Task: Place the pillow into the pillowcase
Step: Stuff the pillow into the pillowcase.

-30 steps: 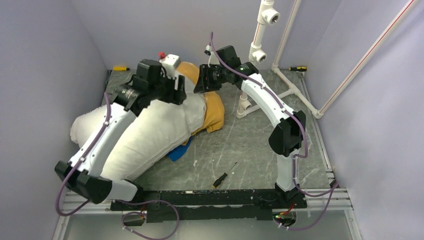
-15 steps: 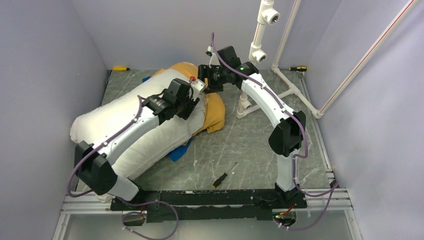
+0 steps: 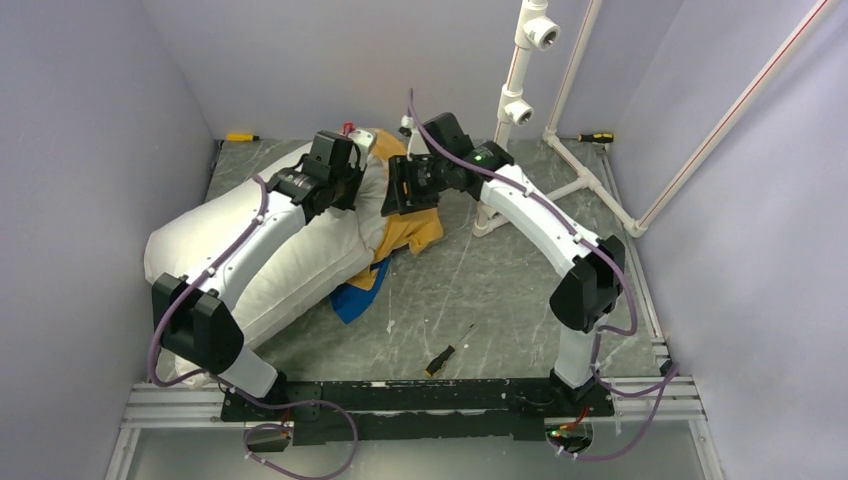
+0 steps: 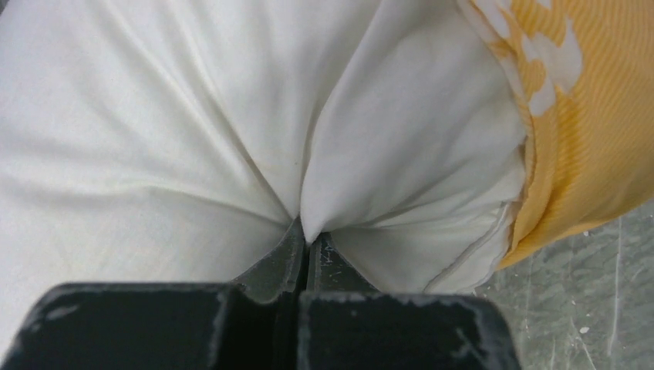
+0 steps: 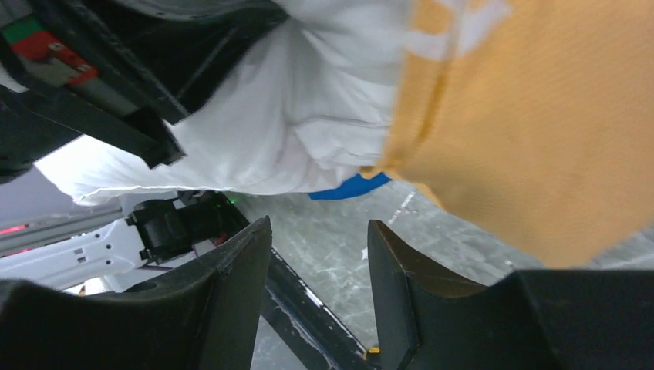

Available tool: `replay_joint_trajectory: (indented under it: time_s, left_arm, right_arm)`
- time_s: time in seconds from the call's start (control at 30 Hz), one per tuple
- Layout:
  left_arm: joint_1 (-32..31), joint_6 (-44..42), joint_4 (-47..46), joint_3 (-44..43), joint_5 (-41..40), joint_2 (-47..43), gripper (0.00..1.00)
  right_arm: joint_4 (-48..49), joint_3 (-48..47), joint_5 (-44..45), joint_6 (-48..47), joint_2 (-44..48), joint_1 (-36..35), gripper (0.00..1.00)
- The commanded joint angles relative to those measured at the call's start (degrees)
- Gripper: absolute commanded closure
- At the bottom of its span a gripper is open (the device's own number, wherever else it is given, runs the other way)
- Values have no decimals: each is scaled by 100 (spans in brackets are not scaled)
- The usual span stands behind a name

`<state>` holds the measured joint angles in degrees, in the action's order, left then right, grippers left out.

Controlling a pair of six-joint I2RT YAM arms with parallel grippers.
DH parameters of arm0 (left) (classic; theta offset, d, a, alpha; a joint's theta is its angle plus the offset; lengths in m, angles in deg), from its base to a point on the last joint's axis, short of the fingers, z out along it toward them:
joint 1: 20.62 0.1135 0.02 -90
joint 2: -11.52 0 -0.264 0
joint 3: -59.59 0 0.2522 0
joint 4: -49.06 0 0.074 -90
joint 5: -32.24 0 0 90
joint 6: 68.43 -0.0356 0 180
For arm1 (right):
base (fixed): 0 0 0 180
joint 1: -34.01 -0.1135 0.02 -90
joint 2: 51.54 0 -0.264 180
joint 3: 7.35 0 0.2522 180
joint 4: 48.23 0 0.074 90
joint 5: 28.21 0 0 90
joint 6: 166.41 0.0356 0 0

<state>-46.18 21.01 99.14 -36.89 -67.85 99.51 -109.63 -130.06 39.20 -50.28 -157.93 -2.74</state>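
Observation:
The white pillow (image 3: 250, 250) lies across the left half of the table, plump and creased. In the left wrist view my left gripper (image 4: 308, 235) is shut on a pinched fold of the pillow (image 4: 154, 116) near its far end. From above, the left gripper (image 3: 350, 190) presses into that end. The pillowcase (image 3: 412, 230) shows its orange side bunched against the pillow's far right end, with a blue part (image 3: 350, 300) sticking out underneath. Orange pillowcase fabric (image 4: 586, 116) overlaps the pillow's corner. My right gripper (image 3: 400, 187) hovers open beside the orange fabric (image 5: 540, 131); nothing is between its fingers (image 5: 318, 231).
A small black screwdriver (image 3: 445, 352) lies near the front of the table. Yellow-handled screwdrivers lie at the back left (image 3: 240, 136) and back right (image 3: 595, 137). A white pipe frame (image 3: 520, 100) stands at the back right. Walls close in on both sides.
My left arm swung down onto the pillow, shifted toward its far end and shut on a fold of it. The right gripper moved toward the front of the table, against the orange fabric.

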Motion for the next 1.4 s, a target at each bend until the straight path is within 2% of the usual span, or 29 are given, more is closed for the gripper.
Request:
replay_joint_trajectory:
  time_s: [0.0, 0.1, 0.2, 0.37, 0.6, 0.67, 0.77, 0.83, 0.87, 0.97, 1.1, 1.17, 1.3, 1.37]
  left_arm:
    - [165, 261, 350, -232, -49, 58, 100]
    - [204, 379, 352, -245, 106, 52, 100]
    - [305, 475, 441, -350, 336, 88, 100]
    - [363, 462, 471, -394, 513, 122, 100]
    - [394, 439, 465, -388, 734, 114, 100]
    - [394, 434, 462, -408, 779, 105, 100]
    - [403, 503, 454, -465, 846, 97, 100]
    - [411, 578, 413, -517, 942, 88, 100]
    - [412, 621, 379, -552, 954, 90, 100]
    - [412, 781, 238, -620, 1141, 103, 100]
    - [412, 1050, -167, -583, 1470, 79, 100]
    - [412, 1227, -443, -491, 1546, 34, 100]
    - [412, 1640, -868, -214, 1285, -71, 100]
    - [407, 1826, -1074, -24, 1063, -112, 100]
  right_arm:
    - [473, -342, -110, 207, -181, -245, 50]
    - [605, -424, 264, 425, -406, -354, 51]
    - [871, -20, 853, 639, -335, -257, 50]
    - [670, 83, 1442, 438, -311, -27, 51]
    - [1250, 241, 961, 380, -656, 81, 55]
    - [1231, 0, 785, 331, -848, 85, 68]
    - [1127, -377, 399, 205, -943, 81, 97]
    - [1228, -417, -133, 76, -781, 80, 100]
    - [1444, -323, -692, -7, -566, 81, 100]
    - [2630, 207, -2269, -20, 76, 88, 100]
    - [4284, 210, -3814, 1087, 210, 118, 100]
    - [5315, -73, -4335, 2099, -39, 109, 100]
    - [8714, -666, -4855, 4811, -737, 87, 100]
    - [9600, -1166, -5044, 5755, -1153, 43, 100]
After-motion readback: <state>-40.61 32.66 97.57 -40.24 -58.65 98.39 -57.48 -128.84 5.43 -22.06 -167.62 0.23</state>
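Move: The pillowcase's rim, the stretch to be gripped, is about 5 cm ahead of the right hand, 1 cm to its left and 6 cm lower. The tuck of pillow already held by the left fingers lies some 6 cm left of the right hand, 2 cm nearer the base and 4 cm lower; the case's blue flap hangs about 18 cm back, 5 cm left and 20 cm below. From the left hand, the same rim is roughly 7 cm ahead, 7 cm right and 3 cm below. The pillowcase's orange rim is what the right hand goes for: half-open, it darts 3-4 cm left, swings back right while going forward and down, and closes on the cloth. Still pinching it, the hand hauls up some 15 cm, left and a little back towards the left gripper, rolling over about 40 degrees. The left keeps its pinch on the pillow, nearly still, then rises at the end, tilting. ##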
